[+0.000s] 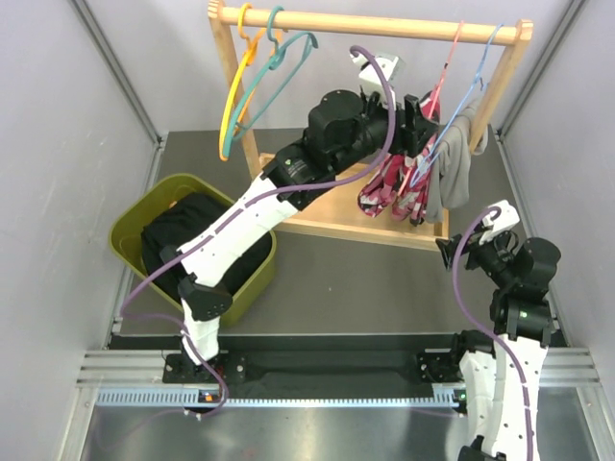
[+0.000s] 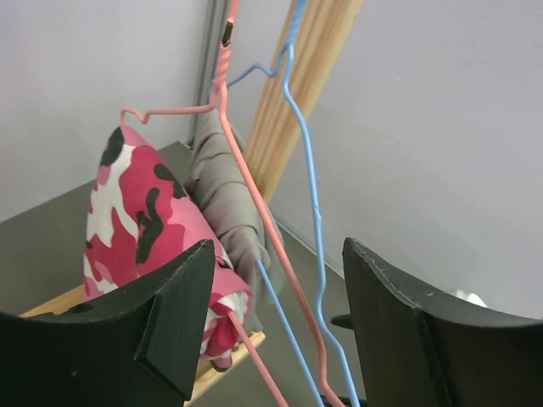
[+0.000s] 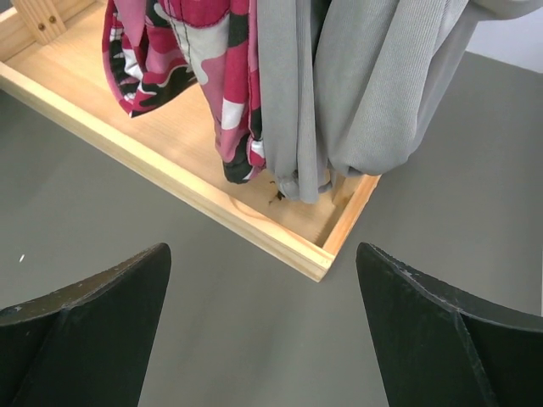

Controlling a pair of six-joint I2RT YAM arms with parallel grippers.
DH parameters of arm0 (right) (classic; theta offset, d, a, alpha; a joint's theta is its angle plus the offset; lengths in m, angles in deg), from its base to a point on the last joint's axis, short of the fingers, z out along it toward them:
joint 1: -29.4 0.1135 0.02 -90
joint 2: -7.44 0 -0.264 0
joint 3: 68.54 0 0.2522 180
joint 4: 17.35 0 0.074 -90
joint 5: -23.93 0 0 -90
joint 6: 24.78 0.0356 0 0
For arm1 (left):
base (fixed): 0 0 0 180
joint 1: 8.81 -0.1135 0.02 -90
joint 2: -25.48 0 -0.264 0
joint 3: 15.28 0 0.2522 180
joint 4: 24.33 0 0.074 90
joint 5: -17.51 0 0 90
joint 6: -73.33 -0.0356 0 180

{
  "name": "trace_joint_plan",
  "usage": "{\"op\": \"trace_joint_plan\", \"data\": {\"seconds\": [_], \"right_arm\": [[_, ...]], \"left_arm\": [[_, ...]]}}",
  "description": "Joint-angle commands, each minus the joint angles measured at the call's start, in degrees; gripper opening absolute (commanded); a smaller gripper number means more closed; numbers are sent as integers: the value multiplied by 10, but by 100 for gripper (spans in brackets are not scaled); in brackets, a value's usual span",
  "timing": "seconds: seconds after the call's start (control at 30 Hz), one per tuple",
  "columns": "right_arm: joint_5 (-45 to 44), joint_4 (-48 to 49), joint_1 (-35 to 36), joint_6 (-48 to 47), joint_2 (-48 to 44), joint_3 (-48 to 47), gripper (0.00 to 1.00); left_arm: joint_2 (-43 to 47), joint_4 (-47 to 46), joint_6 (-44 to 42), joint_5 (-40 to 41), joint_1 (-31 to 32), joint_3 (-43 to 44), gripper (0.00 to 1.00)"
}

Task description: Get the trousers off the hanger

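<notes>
Pink camouflage trousers (image 1: 384, 187) hang on a pink hanger (image 1: 444, 72) at the right end of the wooden rail (image 1: 375, 21). Grey trousers (image 1: 452, 173) hang beside them on a blue hanger (image 1: 478, 77). My left gripper (image 1: 420, 115) is open at the hangers. In the left wrist view the pink hanger wire (image 2: 254, 203) and the blue hanger wire (image 2: 307, 170) run between its open jaws (image 2: 280, 314), with the pink trousers (image 2: 144, 203) and grey trousers (image 2: 225, 191) to the left. My right gripper (image 1: 452, 252) is open and empty, well above the table near the rack base's corner (image 3: 327, 254).
A green bin (image 1: 135, 226) at the left holds black clothes (image 1: 192, 240). An empty yellow hanger (image 1: 235, 91) and a teal hanger (image 1: 279, 67) hang at the rail's left end. Grey walls close in both sides.
</notes>
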Motion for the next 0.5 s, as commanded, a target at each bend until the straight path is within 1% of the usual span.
{"op": "trace_joint_plan", "data": {"seconds": [0.0, 0.07, 0.1, 0.13, 0.27, 0.3, 0.37, 0.4, 0.47], "right_arm": [[22, 42, -14, 8, -11, -10, 90], [25, 42, -18, 9, -13, -10, 90], [26, 43, -19, 10, -14, -9, 90], [26, 43, -19, 11, -15, -9, 90], [26, 43, -22, 13, -16, -9, 90], [27, 43, -23, 13, -16, -10, 90], [28, 44, -24, 14, -17, -10, 90], [29, 44, -25, 15, -17, -10, 90], [29, 45, -27, 15, -17, -10, 90]], "left_arm": [[-27, -8, -47, 67, 12, 40, 66], [-41, 5, -71, 92, 21, 62, 64], [-52, 9, -79, 100, 27, 68, 61], [-60, 11, -98, 126, 30, 76, 59], [-69, 10, -144, 193, 36, 77, 48], [-72, 9, -166, 202, 36, 77, 45], [-75, 8, -182, 218, 36, 77, 41], [-78, 7, -201, 221, 36, 77, 36], [-82, 10, -209, 221, 36, 76, 1]]}}
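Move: The near arm of the pink hanger that carries the camo trousers is about 4 cm ahead of the left hand, 2 cm to its right and 4 cm below. The blue hanger is some 8 cm to the hand's right, 3 cm ahead and 4 cm lower. Farther down, about 11 cm below, the camo trousers hang 8 cm ahead and 3 cm right, the grey trousers 8 cm ahead and 12 cm right. From the right hand the pink hanger lies about 22 cm ahead, 11 cm left and 20 cm up. The left hand's fingers close almost shut and pinch the near arm of the pink hanger, which stood free between the open tips before. To get there the hand goes forward and down, about 4 cm each way, while the wrist swings counter-clockwise some 15 degrees, with a little roll and the fingertips tipping up. ##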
